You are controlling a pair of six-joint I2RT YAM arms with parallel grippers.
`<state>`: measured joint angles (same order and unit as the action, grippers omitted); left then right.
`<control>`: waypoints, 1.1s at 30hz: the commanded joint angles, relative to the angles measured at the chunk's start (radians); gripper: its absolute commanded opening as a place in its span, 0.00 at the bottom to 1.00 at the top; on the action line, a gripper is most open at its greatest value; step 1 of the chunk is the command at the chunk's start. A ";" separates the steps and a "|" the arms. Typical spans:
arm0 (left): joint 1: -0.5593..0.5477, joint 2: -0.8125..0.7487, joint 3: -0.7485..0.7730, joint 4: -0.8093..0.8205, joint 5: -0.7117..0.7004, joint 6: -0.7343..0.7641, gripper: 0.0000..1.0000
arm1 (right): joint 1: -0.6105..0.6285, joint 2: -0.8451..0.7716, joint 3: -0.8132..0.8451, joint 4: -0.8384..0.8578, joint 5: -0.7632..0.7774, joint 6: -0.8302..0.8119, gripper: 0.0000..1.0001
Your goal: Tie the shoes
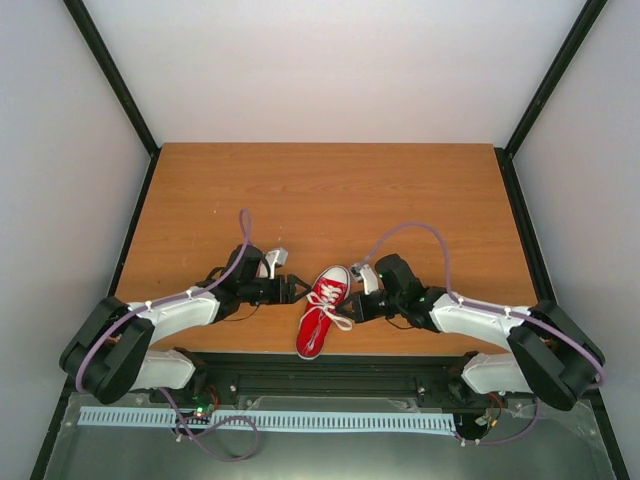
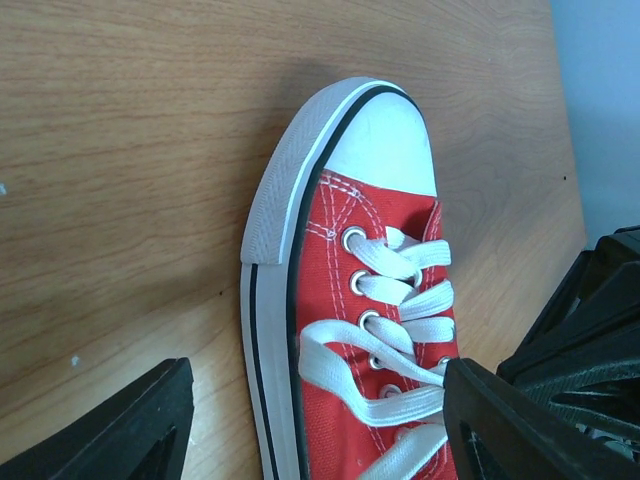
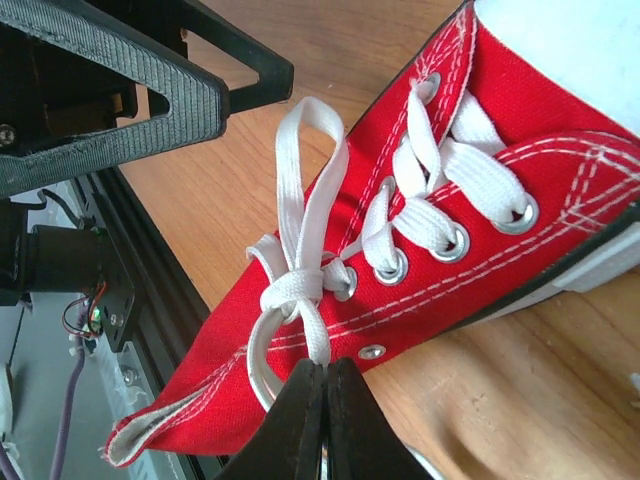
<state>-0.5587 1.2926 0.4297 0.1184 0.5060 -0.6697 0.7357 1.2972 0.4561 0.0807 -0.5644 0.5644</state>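
Note:
The red sneaker (image 1: 322, 312) with white toe cap and white laces lies near the table's front edge, toe pointing away from me. In the left wrist view my left gripper (image 2: 320, 430) is open: one finger sits outside the sole, the other over the laces (image 2: 400, 300). Its toe cap (image 2: 380, 150) is further ahead. In the right wrist view my right gripper (image 3: 326, 372) is shut on a white lace strand just below the knot (image 3: 295, 285) at the top eyelets. One lace loop (image 3: 312, 160) extends from the knot toward the left gripper's finger (image 3: 160, 95).
The wooden table (image 1: 330, 190) is enclosed by pale walls with black corner posts. A black rail (image 1: 330, 365) runs along the near edge just behind the shoe's heel, with a white slotted strip (image 1: 260, 420) below it.

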 commanded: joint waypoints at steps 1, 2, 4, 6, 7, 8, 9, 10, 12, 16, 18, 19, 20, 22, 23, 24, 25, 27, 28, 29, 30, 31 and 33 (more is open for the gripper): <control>-0.007 -0.009 0.007 0.039 0.033 0.003 0.70 | 0.008 -0.057 -0.031 -0.054 0.053 -0.015 0.03; -0.007 -0.005 0.009 0.038 0.037 0.007 0.71 | 0.007 -0.063 -0.038 -0.061 0.059 -0.016 0.03; -0.007 0.000 0.011 0.044 0.051 0.010 0.70 | 0.007 -0.073 -0.051 -0.074 0.074 -0.014 0.03; -0.009 0.007 0.012 0.057 0.072 0.011 0.70 | 0.007 -0.081 -0.061 -0.085 0.092 -0.009 0.03; -0.010 0.011 0.015 0.060 0.079 0.012 0.70 | 0.007 -0.087 -0.065 -0.090 0.100 -0.007 0.03; -0.011 0.018 0.019 0.060 0.085 0.013 0.68 | 0.007 -0.091 -0.071 -0.095 0.107 -0.003 0.03; -0.014 0.026 0.023 0.059 0.090 0.014 0.67 | 0.007 -0.098 -0.078 -0.098 0.111 0.000 0.03; -0.019 0.035 0.028 0.060 0.091 0.014 0.66 | 0.007 -0.104 -0.081 -0.102 0.115 0.002 0.03; -0.031 0.050 0.035 0.072 0.098 0.011 0.64 | 0.008 -0.113 -0.086 -0.113 0.123 0.003 0.03; -0.056 0.064 0.051 0.099 0.106 0.002 0.64 | 0.007 -0.123 -0.097 -0.149 0.150 0.007 0.03; -0.066 0.060 0.055 0.109 0.110 0.002 0.64 | 0.007 -0.129 -0.104 -0.167 0.168 0.014 0.03; -0.069 0.057 0.055 0.111 0.111 0.003 0.64 | 0.007 -0.134 -0.109 -0.175 0.175 0.018 0.03; -0.071 0.055 0.055 0.112 0.112 0.006 0.64 | 0.007 -0.139 -0.114 -0.181 0.181 0.021 0.03; -0.075 0.055 0.055 0.112 0.117 0.008 0.62 | 0.007 -0.150 -0.122 -0.188 0.187 0.026 0.03; -0.076 0.056 0.055 0.112 0.117 0.008 0.61 | 0.007 -0.154 -0.126 -0.189 0.187 0.029 0.03; -0.077 0.059 0.054 0.112 0.118 0.008 0.59 | 0.007 -0.159 -0.128 -0.190 0.188 0.030 0.03; -0.078 0.062 0.055 0.114 0.118 0.009 0.56 | 0.007 -0.161 -0.130 -0.190 0.189 0.031 0.03; -0.079 0.071 0.056 0.116 0.119 0.007 0.53 | 0.007 -0.165 -0.130 -0.189 0.191 0.032 0.03; -0.079 0.075 0.058 0.118 0.121 0.007 0.51 | 0.008 -0.166 -0.130 -0.188 0.192 0.032 0.03; -0.081 0.079 0.061 0.119 0.127 0.008 0.48 | 0.008 -0.168 -0.129 -0.190 0.194 0.032 0.03; -0.082 0.085 0.064 0.119 0.133 0.008 0.46 | 0.007 -0.170 -0.129 -0.192 0.197 0.032 0.03; -0.083 0.089 0.068 0.119 0.141 0.008 0.45 | 0.007 -0.172 -0.129 -0.195 0.198 0.034 0.03; -0.087 0.096 0.072 0.118 0.151 0.011 0.44 | 0.007 -0.181 -0.129 -0.204 0.205 0.034 0.12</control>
<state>-0.6319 1.3701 0.4572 0.1997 0.6235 -0.6727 0.7357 1.1427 0.3351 -0.1020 -0.3874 0.5907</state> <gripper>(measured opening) 0.450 0.049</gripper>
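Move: The bow loop standing off the left of the knot is what the left hand goes for, about 4 cm to its right and 3 cm nearer the robot, nearly level in height. The knot lies some 5 cm right and 4 cm back of this hand, the toe cap roughly 6 cm right and 5 cm ahead. The right hand, shut on a lace strand, heads for bare table some 5 cm to its right, 2 cm back and 6 cm down; from it the knot is about 3 cm left and straight level, the toe cap 9 cm ahead and 1 cm left. While the right hand, fingers kept shut, draws away from the knot about 5 cm to the right and 4 cm down with a little back, its fingertips tilting steeper downward, the left hand reaches in over the shoe roughly 3.5 cm to the right and 2 cm back, turning slightly clockwise. The left fingers stay open on the way and then start narrowing around the loop beside the knot, still about half open, with the right fingertips staying on the strand's end. ##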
